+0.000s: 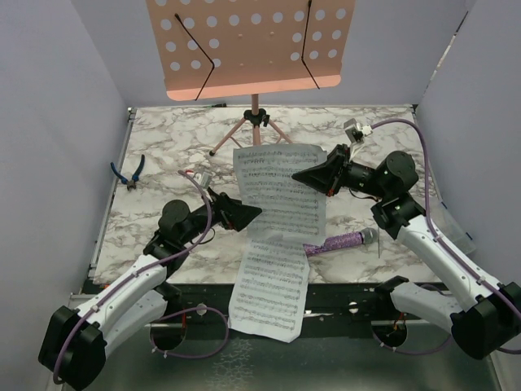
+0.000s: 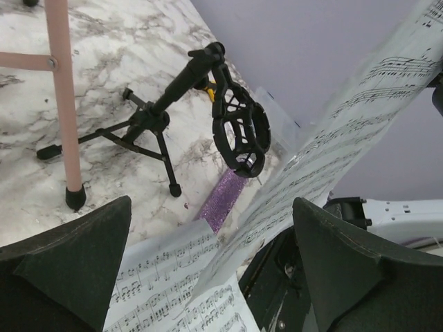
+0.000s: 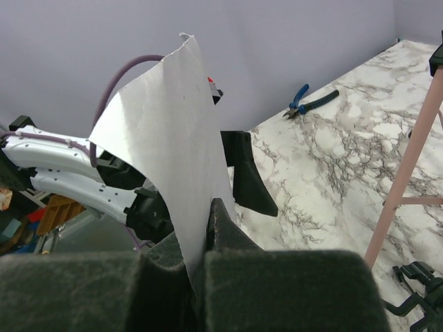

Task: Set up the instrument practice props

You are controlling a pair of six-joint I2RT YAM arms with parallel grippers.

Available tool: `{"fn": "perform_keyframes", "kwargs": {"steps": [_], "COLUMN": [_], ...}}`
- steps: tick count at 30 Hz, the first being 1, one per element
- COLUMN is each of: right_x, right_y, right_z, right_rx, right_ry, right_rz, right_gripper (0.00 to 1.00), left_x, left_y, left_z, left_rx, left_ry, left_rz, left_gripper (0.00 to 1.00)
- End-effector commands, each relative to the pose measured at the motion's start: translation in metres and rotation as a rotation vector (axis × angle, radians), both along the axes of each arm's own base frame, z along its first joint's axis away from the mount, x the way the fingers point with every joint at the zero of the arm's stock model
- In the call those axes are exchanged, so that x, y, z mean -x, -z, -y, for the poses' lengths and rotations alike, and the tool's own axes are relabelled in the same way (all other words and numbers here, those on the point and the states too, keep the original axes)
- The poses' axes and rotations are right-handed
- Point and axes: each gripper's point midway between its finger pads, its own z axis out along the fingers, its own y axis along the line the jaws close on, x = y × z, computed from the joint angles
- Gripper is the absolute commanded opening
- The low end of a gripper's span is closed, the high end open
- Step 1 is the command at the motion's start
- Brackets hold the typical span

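The pink perforated music stand (image 1: 252,49) rises at the back on tripod legs (image 1: 254,124). My right gripper (image 1: 303,175) is shut on the edge of a white sheet-music page (image 1: 277,191), lifted and curving, its blank back in the right wrist view (image 3: 166,124). A second page (image 1: 269,285) lies flat and overhangs the table's front edge. My left gripper (image 1: 247,213) stands open at the lifted page's left edge, the paper between its fingers (image 2: 211,207) and untouched. The glittery purple microphone (image 1: 342,242) lies right of the pages. The small black tripod shock-mount (image 2: 235,128) stands beyond it.
Blue-handled pliers (image 1: 129,171) lie at the table's left edge. Grey walls close in the left, back and right. One pink stand leg (image 2: 62,104) comes down beside the shock-mount. A black rail (image 1: 342,297) runs along the front edge.
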Motion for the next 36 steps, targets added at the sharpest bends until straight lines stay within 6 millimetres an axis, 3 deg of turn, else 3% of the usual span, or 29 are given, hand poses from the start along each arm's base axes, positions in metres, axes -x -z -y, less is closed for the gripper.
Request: {"fn": "perform_keyframes", "kwargs": {"steps": [1, 6, 17, 30, 36], "right_x": [0.004, 0.006, 0.013, 0.017, 0.019], "right_y": [-0.002, -0.002, -0.005, 0.005, 0.006], "right_z": [-0.002, -0.004, -0.008, -0.01, -0.011], "right_rx": [-0.007, -0.025, -0.048, -0.057, -0.06], "right_ry": [-0.024, -0.047, -0.107, -0.143, -0.162], "right_rz": [-0.02, -0.037, -0.041, -0.067, -0.066], "right_gripper": [0.0, 0.01, 0.0, 0.01, 0.01], "left_x": [0.011, 0.019, 0.037, 0.037, 0.037], "left_y": [-0.03, -0.046, -0.088, -0.077, -0.062], "left_z": [0.02, 0.029, 0.025, 0.021, 0.028], "left_rx": [0.052, 0.092, 0.164, 0.162, 0.136], "left_ry": [0.152, 0.239, 0.287, 0.26, 0.302], "left_rz": [0.072, 0.106, 0.24, 0.231, 0.184], "left_gripper": [0.99, 0.99, 0.99, 0.68, 0.54]}}
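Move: The music sheet hangs in the right hand, its middle some 4 cm left of that hand, 3 cm back and 8 cm lower. From the empty left hand, the sheet's middle is about 8 cm to the right, 2 cm back and 5 cm up. The black shock mount stands about 13 cm ahead and 17 cm right of the left hand, 14 cm below; the glitter microphone lies 22 cm right, 3 cm back and 19 cm below. The right hand keeps its pinch on the sheet, easing back about 1 cm with a slight counter-clockwise turn, while the left brings its open fingers around the sheet's left edge. The left hand first slips right about 2.5 cm, then climbs some 7 cm and draws back 3 cm, swinging clockwise about 15 degrees with its tips rising; finally its fingers close to a bit over half open. ##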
